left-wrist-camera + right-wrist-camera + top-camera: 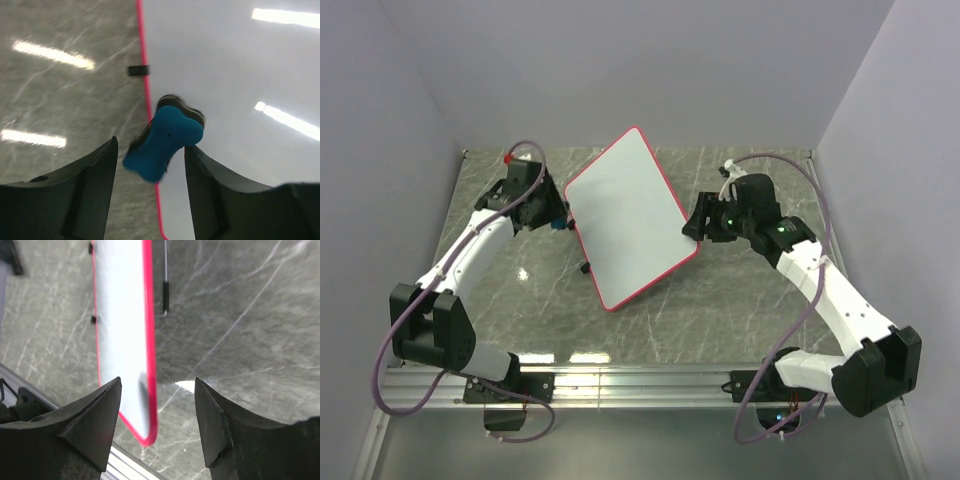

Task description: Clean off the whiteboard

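The whiteboard [630,215], white with a red-pink rim, lies at an angle in the middle of the table, and its face shows no marks. At its left edge my left gripper [556,222] is open. A small blue and black eraser [165,142] is in the air between the spread fingers; it is clear of the left finger and close against the right one. My right gripper [696,228] is open at the board's right side. The rim [148,340] and a rounded corner stand between its jaws, and neither jaw touches them.
The table is grey marble [740,300], with walls close on three sides. A metal rail [620,380] runs along the near edge. Black feet [138,70] stick out from the board's edge. A thin rod with a black sleeve [165,292] lies beyond the board.
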Tool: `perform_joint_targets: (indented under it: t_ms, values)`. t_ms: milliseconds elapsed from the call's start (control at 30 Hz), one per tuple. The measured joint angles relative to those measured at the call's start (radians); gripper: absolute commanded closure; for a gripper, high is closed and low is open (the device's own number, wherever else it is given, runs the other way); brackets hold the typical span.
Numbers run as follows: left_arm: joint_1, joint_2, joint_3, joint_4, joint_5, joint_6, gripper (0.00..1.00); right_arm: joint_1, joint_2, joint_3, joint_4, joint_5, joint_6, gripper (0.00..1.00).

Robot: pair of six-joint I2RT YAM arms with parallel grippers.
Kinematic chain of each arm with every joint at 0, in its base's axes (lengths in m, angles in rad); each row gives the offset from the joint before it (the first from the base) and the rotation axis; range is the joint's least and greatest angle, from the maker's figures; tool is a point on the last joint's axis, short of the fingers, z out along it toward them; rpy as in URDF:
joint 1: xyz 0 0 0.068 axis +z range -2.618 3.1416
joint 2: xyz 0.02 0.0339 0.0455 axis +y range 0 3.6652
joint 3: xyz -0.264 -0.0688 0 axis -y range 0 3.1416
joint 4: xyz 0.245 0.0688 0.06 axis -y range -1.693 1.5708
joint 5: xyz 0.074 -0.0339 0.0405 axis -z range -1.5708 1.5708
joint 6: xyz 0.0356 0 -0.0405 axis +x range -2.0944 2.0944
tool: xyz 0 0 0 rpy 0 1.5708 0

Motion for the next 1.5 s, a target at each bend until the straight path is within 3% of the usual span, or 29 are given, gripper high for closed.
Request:
perform_joint_targets:
  t_ms: [300, 500, 633, 933, 967, 1000, 1333, 1500]
  values:
    - [0.04, -0.033, -0.34, 0.032, -0.11, -0.031, 0.38, 0.0, -0.194, 0.079, -0.059, 0.074, -0.007, 0.29]
    - [0.052, 0.022, -0.381, 0.034, -0.139, -0.053, 0.37, 0.0, -0.33, -0.006, -0.083, 0.1, -0.002, 0.3]
    - [0.054, -0.027, -0.377, 0.042, -0.128, -0.053, 0.34, 0.0, -0.393, -0.075, -0.14, 0.119, 0.006, 0.29]
    - [0.054, -0.188, -0.254, 0.023, -0.033, -0.052, 0.26, 0.0, -0.476, -0.051, -0.221, 0.227, 0.037, 0.29]
    - [0.054, -0.207, -0.244, 0.022, -0.022, -0.052, 0.13, 0.0, -0.477, -0.04, -0.224, 0.246, 0.043, 0.29]
    - [0.054, -0.229, -0.231, 0.02, -0.007, -0.046, 0.08, 0.0, -0.477, -0.034, -0.224, 0.258, 0.051, 0.29]
    - [0.054, -0.302, 0.038, -0.06, 0.033, -0.052, 0.02, 0.0, -0.52, -0.044, -0.217, 0.182, 0.082, 0.3]
    - [0.054, -0.232, 0.299, -0.171, 0.032, -0.05, 0.02, 0.0, -0.563, -0.146, -0.245, 0.091, 0.09, 0.3]
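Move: The eraser, already let go, hangs about 5 cm below the left hand's fingertips, nearly level fore and aft. The whiteboard's middle is some 16 cm to the left hand's right, 6 cm ahead and 12 cm lower; its nearer black clip is about 6 cm right, 4 cm back and 17 cm down. From the right hand, the eraser is about 29 cm left, 6 cm ahead and 6 cm lower. Left hand dips 14 cm back-left, then climbs about 32 cm, opening wide; right withdraws back and up from whiteboard. ##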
